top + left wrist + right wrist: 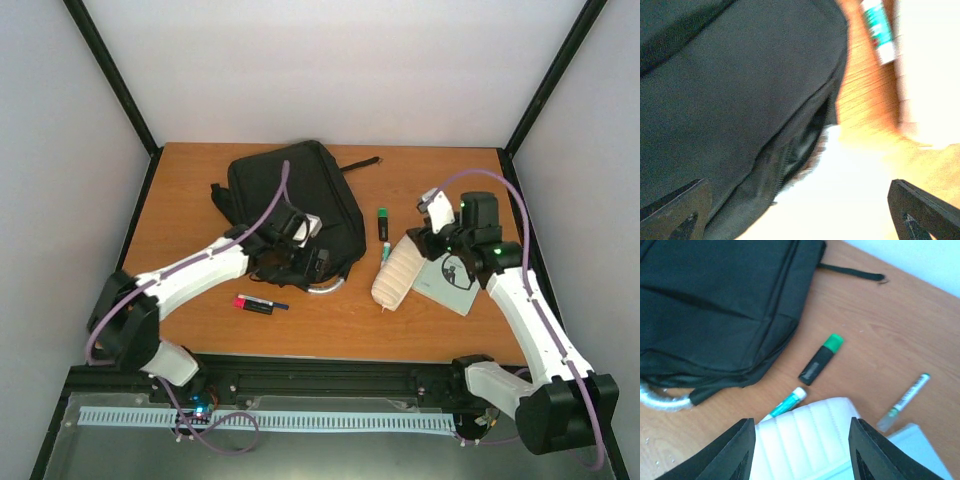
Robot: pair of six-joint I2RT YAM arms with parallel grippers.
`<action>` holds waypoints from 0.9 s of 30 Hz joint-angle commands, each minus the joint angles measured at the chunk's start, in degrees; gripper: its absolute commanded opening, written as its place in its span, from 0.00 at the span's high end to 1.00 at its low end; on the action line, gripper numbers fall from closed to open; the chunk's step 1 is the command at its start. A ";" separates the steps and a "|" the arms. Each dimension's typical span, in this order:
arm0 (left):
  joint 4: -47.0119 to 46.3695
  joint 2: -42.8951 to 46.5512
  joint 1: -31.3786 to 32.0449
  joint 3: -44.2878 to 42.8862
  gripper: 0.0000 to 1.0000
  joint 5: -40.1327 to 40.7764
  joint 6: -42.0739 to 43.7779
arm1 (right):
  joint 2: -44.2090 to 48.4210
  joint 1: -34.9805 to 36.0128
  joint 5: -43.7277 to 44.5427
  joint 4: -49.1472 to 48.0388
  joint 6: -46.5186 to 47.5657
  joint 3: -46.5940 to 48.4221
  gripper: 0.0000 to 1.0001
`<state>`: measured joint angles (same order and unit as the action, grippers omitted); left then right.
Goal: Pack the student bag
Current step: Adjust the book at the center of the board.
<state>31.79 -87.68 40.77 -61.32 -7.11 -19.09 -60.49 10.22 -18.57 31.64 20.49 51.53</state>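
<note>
The student bag (300, 190), a large black backpack, lies flat at the table's middle left. My left gripper (310, 238) hovers over its lower right edge, open wide with nothing between its fingers. In the left wrist view the bag (730, 100) fills the left side, and a zip slit (800, 145) gapes at its edge. My right gripper (415, 243) is above the top end of a cream ribbed pouch (397, 275), which lies on the table. In the right wrist view the jaws stand half open high above the pouch (805, 440), with nothing between them.
A green-capped black highlighter (382, 224) and a teal pen (787, 402) lie between the bag and the pouch. Another pen (905, 400) and a pale notebook (450, 285) are right of the pouch. Small red and blue items (258, 303) lie near the front. The bag's pale loop (325, 288) sticks out.
</note>
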 commanded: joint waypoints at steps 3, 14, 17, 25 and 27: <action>2.07 8.40 0.05 -2.65 0.00 -4.39 -2.97 | 0.38 -6.81 -2.01 5.62 -2.84 5.45 0.47; -12.01 10.62 2.98 -3.87 0.00 -5.38 -1.97 | 1.20 -18.04 -1.37 10.31 -0.58 4.68 0.44; -10.90 6.59 5.41 -7.36 0.00 0.55 -4.20 | 0.11 -23.84 -3.63 10.93 1.04 3.67 0.44; 1.85 -15.53 9.05 -28.31 0.00 9.71 0.14 | -5.91 -34.53 -5.92 12.75 6.34 2.41 0.44; -0.90 -17.78 9.32 -30.16 0.00 9.91 -1.47 | -7.24 -37.75 -6.01 12.66 7.46 2.19 0.44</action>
<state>30.09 -102.13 48.29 -87.61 -0.64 -21.26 -65.89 -22.76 -23.29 43.11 24.49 54.57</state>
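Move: The grey-green book lies about 14 cm to the right of the right hand, some 3 cm farther out and 19 cm below it. Down at table level, the pencil case is almost straight under that hand, 3 cm ahead; the glue stick lies 8 cm ahead and 3 cm left, the slim pen 18 cm ahead and 10 cm right. From the left hand the same book is roughly 31 cm right, 4 cm ahead, 10 cm down. No touch on the book yet: the right hand sweeps about 16 cm right, off the pencil case and in over the grey-green book, rising a touch and then sinking, while it turns clockwise some 25 degrees and tips down, fingers still half open. The left hand, already wide open, lifts away from the bag's mouth, then swings right and forward towards the book. ##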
